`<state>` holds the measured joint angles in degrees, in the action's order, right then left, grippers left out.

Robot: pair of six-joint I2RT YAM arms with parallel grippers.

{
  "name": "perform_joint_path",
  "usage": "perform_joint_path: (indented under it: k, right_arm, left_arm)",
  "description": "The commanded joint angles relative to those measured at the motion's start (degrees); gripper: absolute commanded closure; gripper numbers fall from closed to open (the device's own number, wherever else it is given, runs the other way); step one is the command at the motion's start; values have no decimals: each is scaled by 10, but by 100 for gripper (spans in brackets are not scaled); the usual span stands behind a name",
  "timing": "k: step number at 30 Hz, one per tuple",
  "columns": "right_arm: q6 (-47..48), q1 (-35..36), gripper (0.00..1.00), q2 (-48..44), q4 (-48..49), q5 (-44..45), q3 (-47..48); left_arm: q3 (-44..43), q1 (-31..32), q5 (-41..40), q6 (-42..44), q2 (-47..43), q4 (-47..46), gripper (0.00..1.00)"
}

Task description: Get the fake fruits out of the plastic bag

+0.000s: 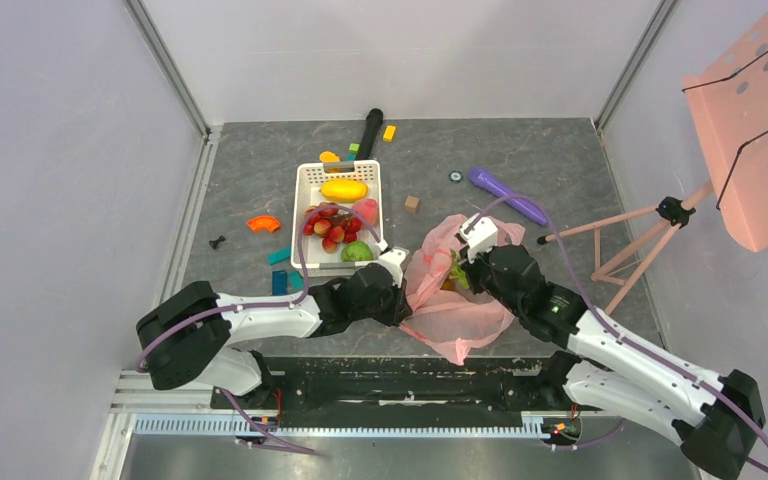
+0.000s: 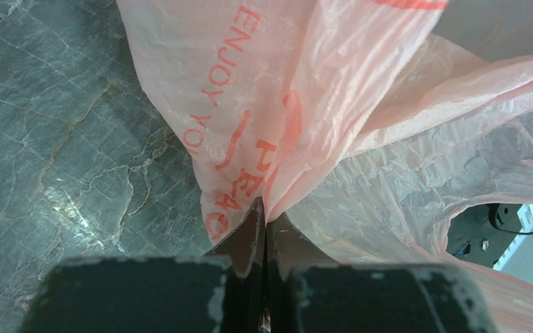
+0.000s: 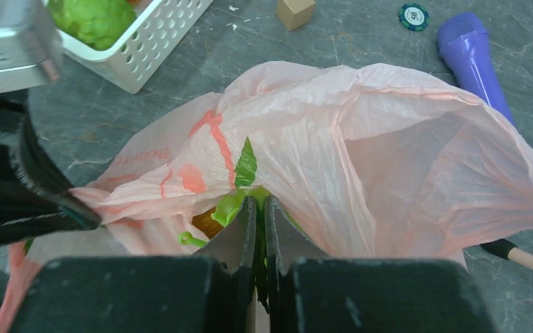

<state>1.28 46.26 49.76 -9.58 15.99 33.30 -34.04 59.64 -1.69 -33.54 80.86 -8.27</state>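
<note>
The pink plastic bag [image 1: 455, 310] lies crumpled on the grey table between my two grippers. My left gripper [image 2: 265, 211] is shut on a fold of the bag's printed edge [image 2: 250, 104], at the bag's left side [image 1: 410, 298]. My right gripper [image 3: 259, 202] is at the bag's mouth and is shut on a bunch of green grapes; a yellow-orange fruit [image 3: 205, 222] lies mostly hidden in the bag [image 3: 388, 139]. In the top view the right gripper [image 1: 460, 275] is over the bag's upper part. Other fake fruits lie in the white basket [image 1: 305, 190]: a yellow fruit [image 1: 344, 189], red berries [image 1: 330, 226], a green fruit [image 1: 357, 251].
A purple cylinder [image 1: 508, 195] lies behind the bag, with a brown block [image 1: 412, 203] and a round chip [image 1: 455, 176] nearby. Coloured blocks [image 1: 263, 224] and a black cylinder [image 1: 370, 128] lie around the basket. A pink stand [image 1: 650, 225] rises at the right.
</note>
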Motion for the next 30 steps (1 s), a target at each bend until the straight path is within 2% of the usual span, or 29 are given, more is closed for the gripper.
perform_joint_path:
  k: [1, 10, 21, 30]
  right_arm:
    - [-27, 0, 100, -37, -22, -48, 10]
    - [-37, 0, 100, -86, -30, -138, 34]
    - [-57, 0, 100, -139, -44, -177, 97]
    - [-89, 0, 100, -106, -55, -199, 208]
  left_arm:
    - [-15, 2, -22, 12, 1, -6, 98]
    - [-39, 2, -48, -1, 16, 29, 98]
    - [-21, 0, -83, -55, 14, 30, 98]
    - [11, 0, -77, -56, -3, 14, 98]
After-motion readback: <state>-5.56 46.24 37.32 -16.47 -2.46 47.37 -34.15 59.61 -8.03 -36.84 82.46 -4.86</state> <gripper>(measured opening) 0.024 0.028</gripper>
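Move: My right hand already pinches the green grapes, still down inside the bag's mouth. The white basket they belong in lies about 14 cm ahead, 27 cm to the left and 12 cm lower. The green ball in its near corner is 6 cm ahead and 22 cm left; the wooden block is 17 cm ahead, 9 cm left, 14 cm lower. From my left hand, closed on the bag's edge, the basket is some 22 cm ahead and 15 cm left, nearly level. Keeping the grapes pinched, I draw my right hand back about 5 cm out of the bag, then lift it steeply, some 15 cm in all, edging a little left as the wrist rolls and swings the fingers left and up by nearly 30 degrees. My left hand keeps its pinch on the bag's edge, easing about 2 cm left and down. ##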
